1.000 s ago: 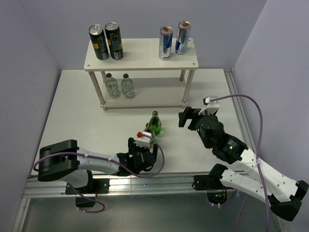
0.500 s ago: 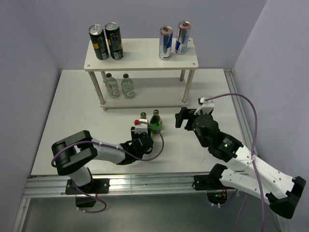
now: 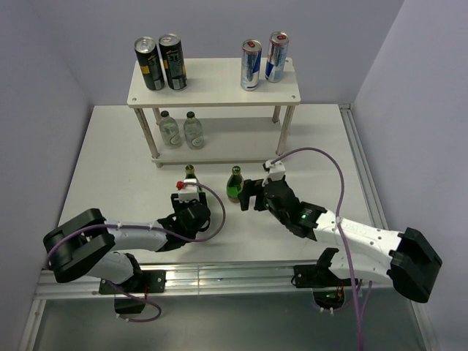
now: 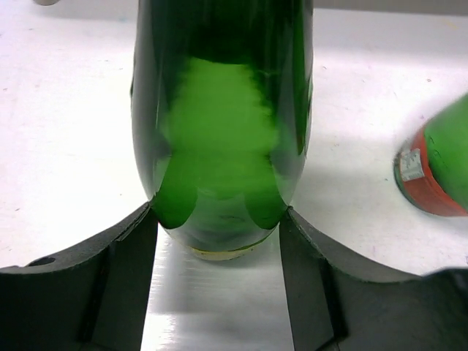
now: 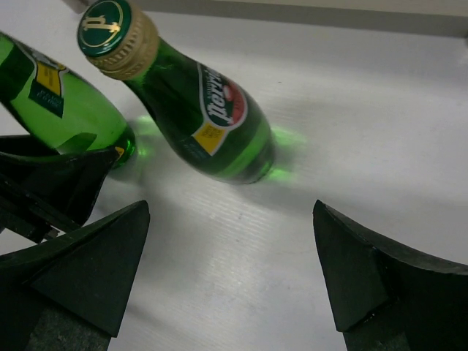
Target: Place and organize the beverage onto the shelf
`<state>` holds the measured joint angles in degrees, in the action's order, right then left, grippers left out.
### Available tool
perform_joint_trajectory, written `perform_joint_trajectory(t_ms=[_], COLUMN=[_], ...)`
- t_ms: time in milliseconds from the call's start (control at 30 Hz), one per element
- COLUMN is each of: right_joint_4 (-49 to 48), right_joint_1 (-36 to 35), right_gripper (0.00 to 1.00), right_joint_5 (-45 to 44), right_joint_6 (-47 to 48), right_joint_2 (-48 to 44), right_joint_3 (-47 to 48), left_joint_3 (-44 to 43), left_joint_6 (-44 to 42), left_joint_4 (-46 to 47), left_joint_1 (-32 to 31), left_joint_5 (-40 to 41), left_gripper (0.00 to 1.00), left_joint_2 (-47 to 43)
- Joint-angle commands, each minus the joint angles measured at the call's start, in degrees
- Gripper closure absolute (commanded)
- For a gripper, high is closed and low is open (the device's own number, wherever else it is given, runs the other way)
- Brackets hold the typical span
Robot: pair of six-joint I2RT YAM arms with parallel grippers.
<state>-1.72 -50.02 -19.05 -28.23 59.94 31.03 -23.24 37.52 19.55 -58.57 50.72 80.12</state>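
Observation:
The cream-white two-tier shelf (image 3: 212, 91) stands at the back of the table. My left gripper (image 3: 189, 193) is shut on a green glass bottle (image 3: 190, 175), upright on the table in front of the shelf. In the left wrist view both fingers (image 4: 124, 248) press the bottle's lower sides (image 4: 223, 131). A second green bottle (image 3: 235, 184) stands free just to its right. My right gripper (image 3: 244, 193) is open, low, right beside it. In the right wrist view this bottle (image 5: 208, 121) stands just beyond the spread jaws (image 5: 230, 212), not between them.
Two black cans (image 3: 161, 63) and two silver-blue cans (image 3: 264, 58) stand on the shelf's top board. Two clear bottles (image 3: 181, 129) stand at the left of the lower board. Walls close in on the left, back and right.
My left gripper has carried its green bottle to the left, away from the second bottle. My right gripper has swung left and lower, up to the free bottle.

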Motion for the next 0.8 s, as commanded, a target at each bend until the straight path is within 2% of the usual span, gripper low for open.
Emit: perform_joint_trajectory(t_ms=[0, 200, 500, 767], right_joint_4=[-9.7, -13.66, -19.46, -24.38], right_joint_1=[-1.22, -4.64, -5.62, -5.79], right_gripper=[0.0, 0.0, 0.0, 0.0], right_joint_5=[0.86, -2.83, -13.01, -20.58], right_joint_6=[-1.56, -1.65, -2.01, -1.57], right_joint_2=[3.06, 7.81, 24.94, 30.4], right_joint_3=[-0.09, 0.53, 6.15, 7.12], left_joint_3=[-0.05, 1.45, 2.06, 3.56], left_joint_6=[2.74, 2.91, 3.7, 3.18], left_joint_4=[1.99, 3.3, 2.77, 4.36], left_joint_1=[1.17, 2.75, 4.16, 4.6], left_joint_5=[3.25, 1.84, -0.01, -0.71], left_gripper=[1.0, 1.0, 1.0, 1.0], left_joint_2=[-4.26, -6.29, -7.87, -9.46])
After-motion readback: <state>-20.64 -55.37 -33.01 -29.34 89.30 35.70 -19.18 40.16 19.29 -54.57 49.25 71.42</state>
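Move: The right hand, empty and wide open, goes for the standing green bottle, about 7 cm ahead, 7 cm to its left and 6 cm below it; the green bottle in the left gripper is some 6 cm ahead and 21 cm left. For the left hand, the shelf's free lower board lies about 18 cm ahead and 11 cm right. From that hand, the clear bottles stand 17 cm ahead, one straight ahead and one 7 cm left; the standing green bottle is 14 cm right, about level. Leftward first, about 4 cm, then down some 7 cm and forward about 4, the right hand swings in on the standing green bottle, fingers still wide open and turning slightly clockwise; contact can't be made out. The left hand keeps its pinch low on its own green bottle, easing a couple of centimetres left and slightly up, its left side dipping a little. ##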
